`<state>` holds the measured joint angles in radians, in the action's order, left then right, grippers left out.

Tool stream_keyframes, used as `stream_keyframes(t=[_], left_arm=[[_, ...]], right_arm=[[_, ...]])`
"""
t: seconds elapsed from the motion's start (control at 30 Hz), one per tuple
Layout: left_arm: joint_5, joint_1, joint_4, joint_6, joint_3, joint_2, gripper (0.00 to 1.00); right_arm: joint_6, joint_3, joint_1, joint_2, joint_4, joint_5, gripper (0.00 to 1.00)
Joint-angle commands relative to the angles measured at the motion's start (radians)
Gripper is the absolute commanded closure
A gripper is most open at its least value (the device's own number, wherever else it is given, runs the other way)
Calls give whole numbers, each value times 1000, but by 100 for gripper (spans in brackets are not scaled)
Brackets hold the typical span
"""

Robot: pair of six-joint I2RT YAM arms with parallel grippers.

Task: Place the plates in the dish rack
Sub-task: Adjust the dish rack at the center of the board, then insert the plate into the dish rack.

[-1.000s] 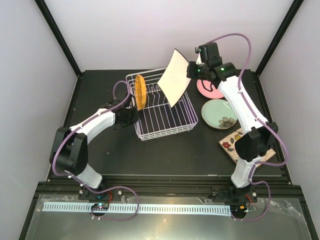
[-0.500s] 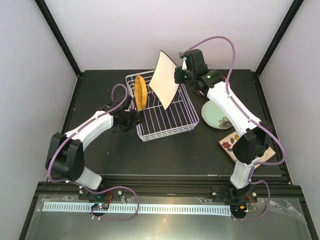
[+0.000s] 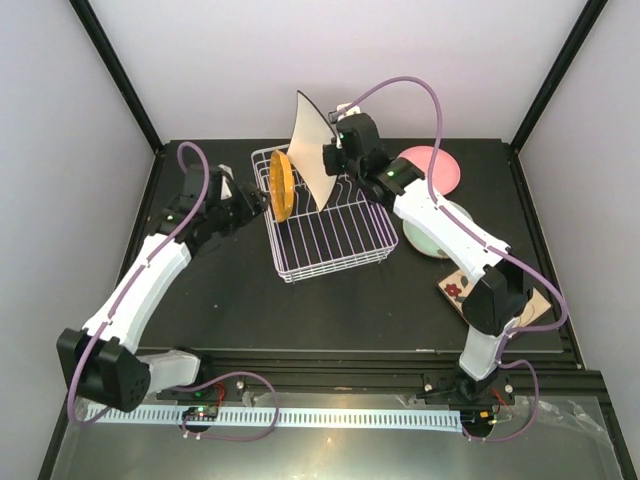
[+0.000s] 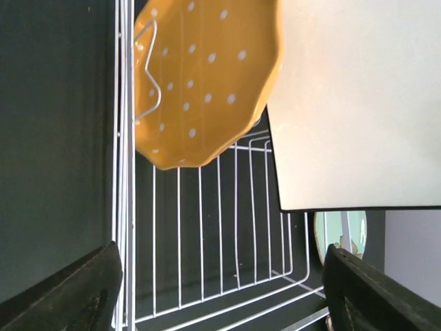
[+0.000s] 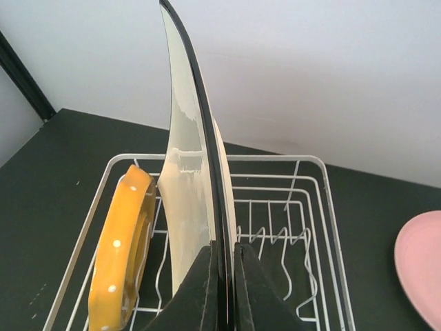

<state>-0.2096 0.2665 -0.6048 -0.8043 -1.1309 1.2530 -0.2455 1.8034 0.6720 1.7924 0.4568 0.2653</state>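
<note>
The white wire dish rack [image 3: 335, 268] sits mid-table. A small orange dotted plate [image 3: 281, 184] stands on edge at its left end. My right gripper [image 3: 336, 160] is shut on the plain white square plate [image 3: 312, 148] and holds it upright over the rack, just right of the orange plate. The right wrist view shows the fingers [image 5: 207, 289] pinching the white plate's [image 5: 186, 186] lower edge above the tines, beside the orange plate [image 5: 120, 248]. My left gripper [image 3: 252, 198] is open, just left of the rack. Through it I see the orange plate [image 4: 207, 76] and white plate [image 4: 358, 103].
A round pink plate [image 3: 432, 168] lies right of the rack. A pale green plate [image 3: 428, 238] and a flowered square plate [image 3: 455, 290] lie nearer, both partly covered by my right arm. The rack's right half [image 5: 275, 158] holds only bare tines.
My left gripper opened and rose. My right arm carried the white square plate leftward, over the rack beside the orange plate.
</note>
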Motion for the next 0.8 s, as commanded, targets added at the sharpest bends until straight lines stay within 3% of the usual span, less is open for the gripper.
stream_keyframes(t=[0.0, 0.07, 0.43, 0.77], left_arm=[[5, -24, -5, 24, -3, -64, 12], [17, -33, -11, 23, 20, -89, 2], [45, -84, -6, 53, 95, -198, 1], [26, -118, -18, 68, 112, -213, 1]], right_arm=[[60, 65, 47, -54, -270, 170, 99], [60, 92, 64, -27, -251, 199, 99], [13, 167, 141, 58, -217, 385, 99], [-22, 258, 161, 146, -151, 446, 99]])
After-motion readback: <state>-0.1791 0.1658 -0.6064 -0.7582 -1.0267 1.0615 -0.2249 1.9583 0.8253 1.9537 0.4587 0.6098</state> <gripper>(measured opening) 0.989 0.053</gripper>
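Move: The white plate I already hold in my right hand is bound for the dish-rack slots just right of the orange plate, about 5 cm left of that hand, 2 cm back and some 26 cm down. From the same hand, the orange plate is about 9 cm left and 3 cm back, 20 cm down; the pink plate is some 21 cm right, 1 cm ahead. From my left hand, those slots lie roughly 8 cm right and 2 cm ahead, 17 cm down. I keep the white plate pinched and carry it left across the rack, about 4 cm, towards the slots beside the orange plate, lifting slightly on the way and sinking back; meanwhile my right wrist turns clockwise, rolls and tips its fingers up a little. My empty left hand opens fully and draws off left, some 5 cm, and slightly back and up, away from the rack. ##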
